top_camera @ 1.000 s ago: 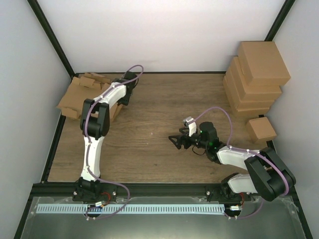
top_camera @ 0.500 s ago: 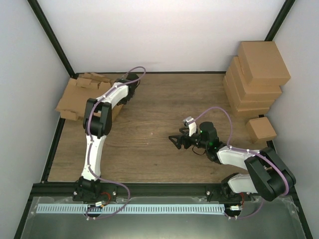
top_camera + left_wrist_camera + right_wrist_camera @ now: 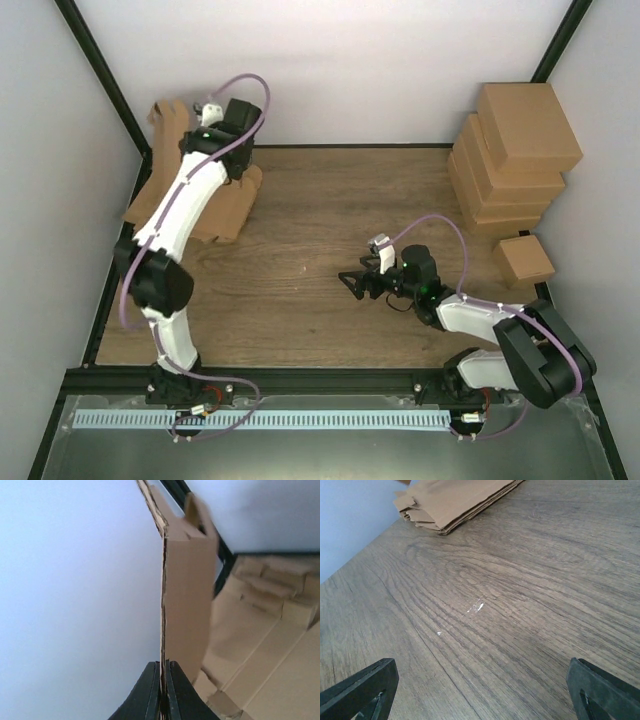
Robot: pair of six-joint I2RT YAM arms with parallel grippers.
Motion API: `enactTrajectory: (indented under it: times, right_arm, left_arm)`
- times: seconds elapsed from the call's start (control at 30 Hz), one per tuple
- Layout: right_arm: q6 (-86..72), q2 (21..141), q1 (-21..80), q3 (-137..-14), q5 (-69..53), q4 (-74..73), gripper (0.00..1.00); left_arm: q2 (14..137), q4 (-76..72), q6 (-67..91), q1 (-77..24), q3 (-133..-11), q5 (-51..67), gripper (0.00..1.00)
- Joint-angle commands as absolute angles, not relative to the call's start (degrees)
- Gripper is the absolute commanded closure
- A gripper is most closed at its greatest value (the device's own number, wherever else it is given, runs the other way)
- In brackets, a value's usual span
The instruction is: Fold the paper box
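The paper box is a flat brown cardboard blank [image 3: 186, 595], seen edge-on in the left wrist view. My left gripper [image 3: 163, 665] is shut on its lower edge, both black jaws pressed against the sheet. From above, the left gripper [image 3: 214, 112] is raised at the back left corner, and the blank [image 3: 232, 205] hangs tilted off the table, partly hidden by the arm. My right gripper [image 3: 351, 282] hovers low over the middle of the table, open wide with nothing between its fingers [image 3: 362, 690].
A stack of flat cardboard blanks [image 3: 270, 645] lies at the table's back left [image 3: 142, 205], also showing far off in the right wrist view [image 3: 455, 500]. Folded boxes are piled at the back right [image 3: 515, 150], with a small box [image 3: 524, 260] in front of them.
My left gripper closed on a blank from the stack and swung up toward the back left corner, lifting the sheet. The right arm has not moved.
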State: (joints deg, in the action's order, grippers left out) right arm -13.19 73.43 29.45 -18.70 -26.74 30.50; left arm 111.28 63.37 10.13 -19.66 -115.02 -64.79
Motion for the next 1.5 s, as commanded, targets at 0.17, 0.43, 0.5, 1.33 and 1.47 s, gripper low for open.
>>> enactTrajectory:
  times: [0.17,0.43,0.5,1.33,1.47]
  right_arm:
    - [-14.5,65.3,29.8,-20.6,-25.3,23.8,0.05]
    - [-19.8,51.4,29.8,-29.3,-11.3,0.8,0.0]
    - [-22.4,49.3,29.8,-32.0,-5.3,-5.3,0.0]
    - [-46.1,50.3,29.8,-40.6,4.6,-37.5,0.0]
    - [-44.5,51.6,29.7,-40.1,0.2,-35.3,0.03]
  left_arm:
    - [91.9,65.3,12.7,-28.8,-115.2,-60.0,0.96]
    - [67.9,36.9,13.3,-29.6,-84.8,4.2,0.96]
    - [66.8,32.7,15.9,-30.4,-78.7,11.5,0.96]
    - [78.9,20.4,28.3,-45.8,-64.2,18.1,0.0]
    - [79.6,30.3,24.3,-39.0,-68.6,10.6,0.04]
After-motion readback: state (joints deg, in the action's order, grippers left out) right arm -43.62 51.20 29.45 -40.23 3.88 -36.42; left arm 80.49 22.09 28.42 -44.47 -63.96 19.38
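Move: The left hand, high up, still pinches one flat cardboard blank by its edge. The open table middle it is taken to lies about 17 cm back, 30 cm to its right and 28 cm below. The pile of blanks is some 7 cm ahead, 2 cm left and 26 cm below. From the open right hand, that same spot is roughly 2 cm ahead, 5 cm left and 9 cm down. Rightward and back, the left hand swings the pinched blank away from the pile to the table middle, rising about 12 cm before sinking, its fingers turning from pointing left to pointing right and down, then opening wide to let go. The right hand, fingers open, lifts and sweeps about 11 cm right, clear of the spot, then sinks partway, turning clockwise and tipping down. ##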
